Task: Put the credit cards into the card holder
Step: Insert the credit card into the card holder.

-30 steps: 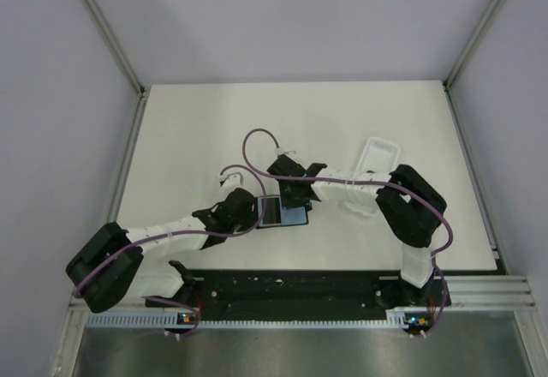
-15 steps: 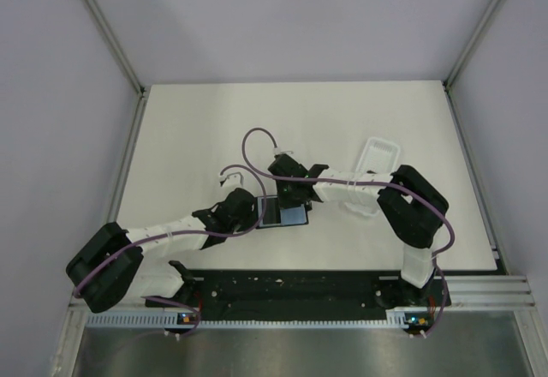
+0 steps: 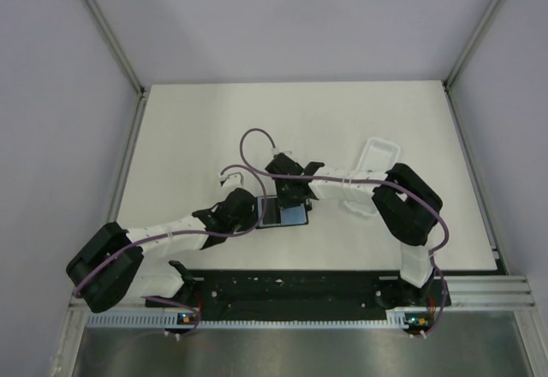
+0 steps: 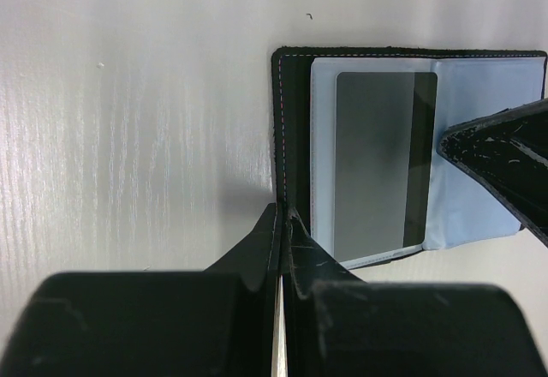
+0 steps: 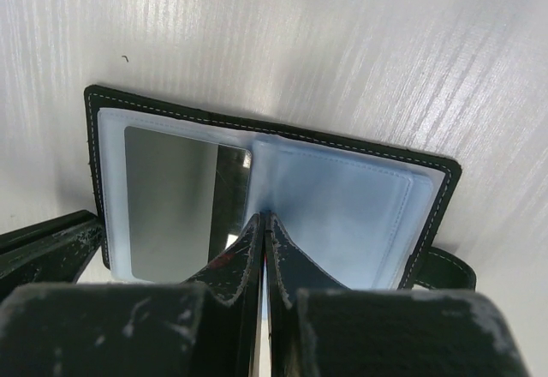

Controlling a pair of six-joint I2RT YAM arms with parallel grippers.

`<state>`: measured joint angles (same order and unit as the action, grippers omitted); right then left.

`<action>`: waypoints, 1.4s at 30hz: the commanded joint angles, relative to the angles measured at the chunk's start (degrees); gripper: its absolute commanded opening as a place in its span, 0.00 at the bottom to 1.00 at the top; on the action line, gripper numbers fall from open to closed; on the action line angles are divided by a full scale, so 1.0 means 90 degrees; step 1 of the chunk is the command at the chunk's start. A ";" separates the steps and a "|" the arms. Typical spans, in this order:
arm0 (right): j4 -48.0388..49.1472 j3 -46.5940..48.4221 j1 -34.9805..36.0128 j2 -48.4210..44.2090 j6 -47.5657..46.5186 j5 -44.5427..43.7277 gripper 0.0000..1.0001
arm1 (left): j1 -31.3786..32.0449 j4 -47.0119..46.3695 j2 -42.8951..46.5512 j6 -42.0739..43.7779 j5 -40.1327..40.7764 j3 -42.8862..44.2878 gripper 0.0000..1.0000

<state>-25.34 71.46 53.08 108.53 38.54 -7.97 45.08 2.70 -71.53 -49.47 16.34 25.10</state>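
The card holder lies open on the table between both arms, its blue-grey lining facing up. One credit card, grey and shiny with a dark stripe, lies in the holder's left half. My left gripper is shut, its tips resting on the holder's black outer edge. My right gripper is also shut, and its tips press on the lining near the middle fold, next to the card. In the top view the left gripper and right gripper are apart, the left at the holder's left edge and the right over its middle.
A long white plastic tray lies on the table behind the right arm, which partly covers it. The white table is bounded by metal rails and grey walls. Purple cables loop above both wrists.
The right arm has shifted slightly to the left. The holder, the card and the left arm stay where they were.
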 commanded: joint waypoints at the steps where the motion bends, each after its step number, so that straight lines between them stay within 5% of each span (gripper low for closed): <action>1: -0.0163 0.0331 0.0040 0.0323 -0.0103 -0.0033 0.00 | 0.0040 0.0345 -0.0226 0.0116 -0.0194 -0.0016 0.00; 24: 0.0677 0.0204 0.0147 0.0549 0.0131 0.1168 0.00 | 0.0040 0.0266 -0.0344 0.0155 -0.0263 -0.0006 0.00; 34: 0.0639 0.0000 0.0147 -0.0651 -0.0064 0.0428 0.00 | 0.0040 0.0442 -0.0119 0.0136 -0.0155 -0.0006 0.00; 42: 0.0512 -0.0293 0.0050 -0.1891 -0.0122 -0.0344 0.31 | 0.0040 0.0754 0.0427 0.0126 -0.0077 -0.0074 0.00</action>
<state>-22.15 69.73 53.60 98.74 38.13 -6.17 45.12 5.13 -70.46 -48.31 15.86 25.56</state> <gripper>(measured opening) 0.250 0.013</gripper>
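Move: The card, part-way into the left pocket of the open card holder, has its middle about 3 cm to the left of the right hand, level fore and aft and 1 cm below. The blue pocket's middle lies some 3 cm to the right of that hand, the strap tab 7 cm right and 1 cm back, both 1 cm below. From the left hand, the card lies about 5 cm right, 2 cm ahead. Left hand steadies the holder; right's shut tips push the card left about 2 cm, then rise 7 cm, part-opening. ##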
